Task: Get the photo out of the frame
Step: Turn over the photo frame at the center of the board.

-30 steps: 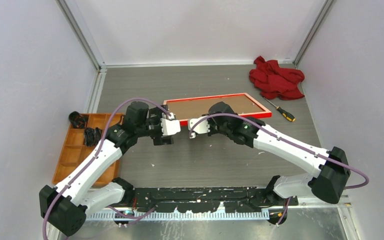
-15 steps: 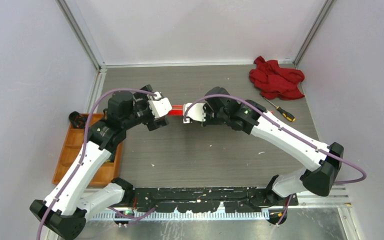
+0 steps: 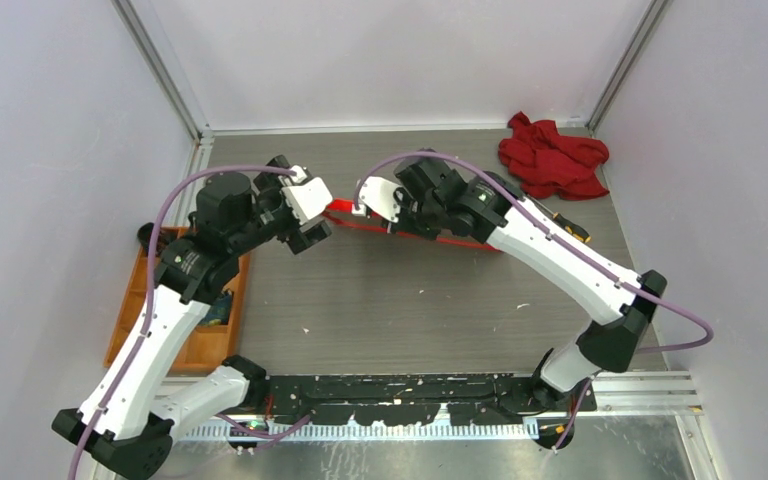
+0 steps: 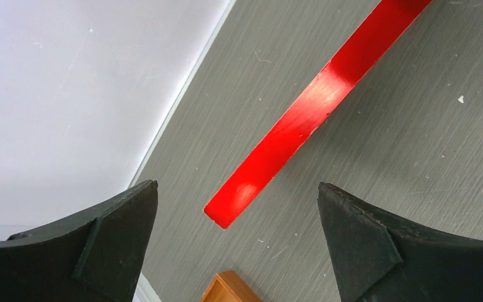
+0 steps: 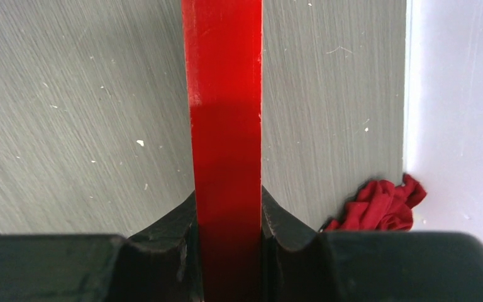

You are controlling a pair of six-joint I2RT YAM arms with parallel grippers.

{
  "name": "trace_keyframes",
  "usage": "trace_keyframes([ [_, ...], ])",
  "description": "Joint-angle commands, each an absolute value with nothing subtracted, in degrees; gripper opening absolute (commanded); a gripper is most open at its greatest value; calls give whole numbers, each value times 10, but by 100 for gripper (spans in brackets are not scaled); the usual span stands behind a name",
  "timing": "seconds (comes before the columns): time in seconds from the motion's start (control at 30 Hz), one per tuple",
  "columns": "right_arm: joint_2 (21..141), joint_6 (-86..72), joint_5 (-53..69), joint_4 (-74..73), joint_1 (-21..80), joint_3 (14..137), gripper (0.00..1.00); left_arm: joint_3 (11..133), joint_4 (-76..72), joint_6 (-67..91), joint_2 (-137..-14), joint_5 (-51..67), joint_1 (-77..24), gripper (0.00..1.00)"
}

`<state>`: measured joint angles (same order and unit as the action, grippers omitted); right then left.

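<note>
The frame (image 3: 460,241) stands on edge on the table, so only a thin bright red strip of it shows from above. My right gripper (image 3: 368,210) is shut on its rim near the middle of its length. In the right wrist view the red bar (image 5: 225,94) runs straight up between both black fingers (image 5: 176,220), which press on its sides around the gripper's centre (image 5: 227,195). My left gripper (image 3: 318,212) hangs open just left of the frame's end. The red end (image 4: 302,119) lies between and beyond its spread fingertips (image 4: 237,185), untouched. The photo is hidden.
A crumpled red cloth (image 3: 552,155) lies in the back right corner, also showing in the right wrist view (image 5: 380,204). A screwdriver (image 3: 572,228) sits beside it, partly behind the right arm. An orange compartment tray (image 3: 150,300) runs along the left wall, one corner (image 4: 229,286) below the left gripper.
The frame lay flat with its brown back up; my right gripper has lifted and tipped it onto its edge. Both arms have risen toward the back, the left one staying open.
</note>
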<state>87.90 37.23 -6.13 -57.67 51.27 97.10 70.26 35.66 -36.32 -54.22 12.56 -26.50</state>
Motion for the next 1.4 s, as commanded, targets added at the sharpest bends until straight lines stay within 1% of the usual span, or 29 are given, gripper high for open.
trace_keyframes([
  [0.0, 900, 298, -36, -589, 513, 1059, 1, 740, 362, -336, -537, 109, -261, 100],
  [0.13, 931, 261, -39, -606, 510, 1107, 1, 745, 351, -326, -536, 71, -261, 100],
  [0.33, 968, 207, -50, -620, 501, 1178, 1, 757, 316, -287, -543, -29, -256, 100],
  [0.47, 982, 170, -51, -615, 493, 1214, 1, 766, 299, -268, -550, -73, -249, 100],
  [0.63, 1002, 120, -39, -612, 461, 1255, 1, 760, 297, -262, -556, -76, -244, 100],
  [0.9, 1026, 12, 57, -602, 339, 1308, 1, 745, 289, -255, -572, -61, -243, 100],
  [1.13, 1041, 0, 81, -601, 283, 1328, 1, 729, 275, -249, -584, -47, -243, 100],
  [1.37, 1050, -52, 105, -583, 215, 1341, 1, 717, 273, -245, -583, -35, -243, 100],
])
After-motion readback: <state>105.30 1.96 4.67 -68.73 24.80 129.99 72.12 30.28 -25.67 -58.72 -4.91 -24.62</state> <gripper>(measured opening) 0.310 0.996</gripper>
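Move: Below the right hand hangs the photo frame, already pinched by the middle part of one long red side, its middle some 10 cm down, about 4 cm ahead and 1 cm to the right. The screwdriver lies roughly 12 cm ahead and 28 cm right, 26 cm lower; the red cloth about 24 cm ahead and 27 cm right, 25 cm lower. For the open left hand, the frame's middle is some 19 cm right, 4 cm ahead and 17 cm lower. Keeping its pinch on the long side, the right hand lifts and edges left a little, then sweeps forward and right towards the red cloth, ending about 12 cm farther out and 5 cm higher. It turns some 45 degrees clockwise while its left side rolls up about 30. The empty left hand, still open, draws about 5 cm left and forward, turning counter-clockwise. ##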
